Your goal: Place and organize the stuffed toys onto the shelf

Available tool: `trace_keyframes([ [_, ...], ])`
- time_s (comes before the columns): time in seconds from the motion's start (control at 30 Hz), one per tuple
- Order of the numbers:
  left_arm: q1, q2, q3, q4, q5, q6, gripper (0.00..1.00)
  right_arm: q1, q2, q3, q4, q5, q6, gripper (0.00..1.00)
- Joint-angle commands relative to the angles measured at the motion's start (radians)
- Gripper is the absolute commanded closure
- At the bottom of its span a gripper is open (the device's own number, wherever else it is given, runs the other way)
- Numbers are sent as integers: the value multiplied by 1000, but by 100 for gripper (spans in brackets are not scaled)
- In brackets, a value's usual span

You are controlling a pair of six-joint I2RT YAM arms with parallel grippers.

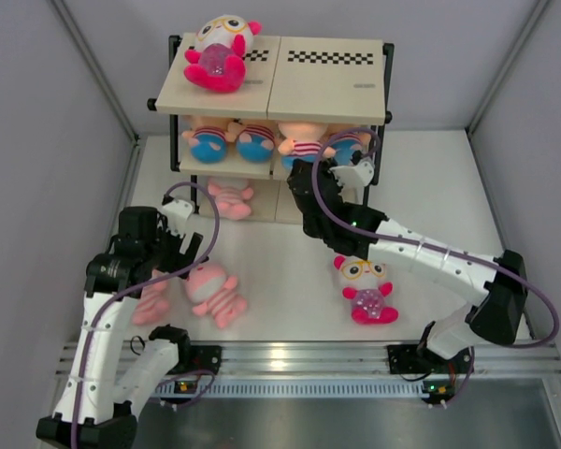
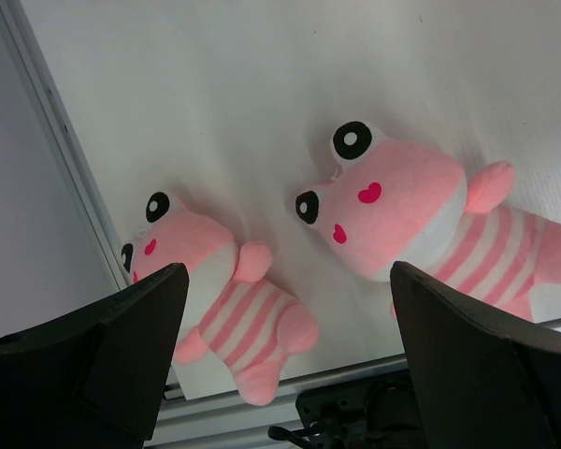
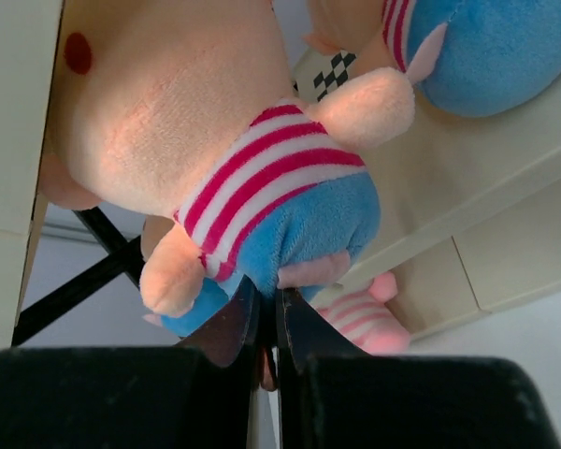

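The shelf (image 1: 323,89) stands at the back. A white-and-magenta toy (image 1: 220,51) lies on its top board, peach toys (image 1: 210,140) fill the middle tier, and a pink striped toy (image 1: 229,198) lies on the bottom tier. My right gripper (image 1: 339,161) reaches into the middle tier. In the right wrist view this gripper (image 3: 266,292) is shut on the blue bottom end of a peach toy (image 3: 262,159). Two pink striped toys (image 2: 411,210) (image 2: 234,309) lie on the table under my left gripper (image 2: 285,281), which is open and above them. Another white-and-magenta toy (image 1: 365,285) sits at the front right.
Grey walls close in the table on both sides. A metal rail (image 1: 299,357) runs along the near edge by the arm bases. The left arm partly hides one pink striped toy (image 1: 150,307). The right arm's cable loops in front of the shelf.
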State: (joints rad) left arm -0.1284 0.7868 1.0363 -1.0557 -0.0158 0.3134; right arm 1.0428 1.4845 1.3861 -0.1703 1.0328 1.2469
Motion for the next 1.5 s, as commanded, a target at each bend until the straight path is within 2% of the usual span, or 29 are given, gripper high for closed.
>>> trace_keyframes([
  [0.0, -8, -18, 4, 0, 5, -10, 5, -23, 28, 54, 0, 38, 78, 100],
  [0.13, -10, -21, 2, 0, -3, -8, 5, -33, 56, 82, -24, 65, 92, 100],
  [0.5, -11, -26, -13, 2, -13, -4, 5, -87, 148, 145, -58, 19, 112, 98],
  [0.53, -11, -26, -15, 2, -15, -2, 5, -92, 152, 149, -55, 13, 112, 95],
  [0.57, -11, -26, -15, 0, -13, -2, 5, -95, 164, 159, -54, 10, 112, 85],
  [0.67, -11, -27, -18, 2, -13, 0, 5, -99, 183, 172, -55, 0, 109, 63],
  [0.97, -11, -27, -28, 2, -10, 0, 5, -102, 157, 136, 37, -59, 17, 46],
  [1.23, -11, -23, -32, 0, -10, 0, 5, -90, 138, 189, 86, -80, -145, 36],
  [1.47, -11, -26, -33, 0, -9, -4, 5, -73, 92, 153, 104, -102, -196, 25],
])
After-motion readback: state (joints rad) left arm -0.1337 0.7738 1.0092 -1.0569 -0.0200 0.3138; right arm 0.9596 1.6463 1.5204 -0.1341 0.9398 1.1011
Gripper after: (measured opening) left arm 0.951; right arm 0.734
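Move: The right hand already holds the striped, blue-bottomed pig toy at the middle shelf's edge; its spot lies about 12 cm ahead, 1 cm left and 1 cm below. Left pig toy: roughly 10 cm ahead, 10 cm left. Right pig toy: some 10 cm ahead, 9 cm right, both about level in height. From the left hand, the spot is about 24 cm ahead, 22 cm right and 11 cm higher. Right hand carries the pig toy 5 cm forward, sinking 4 cm, between its shelf neighbours, then opens, releasing it. ##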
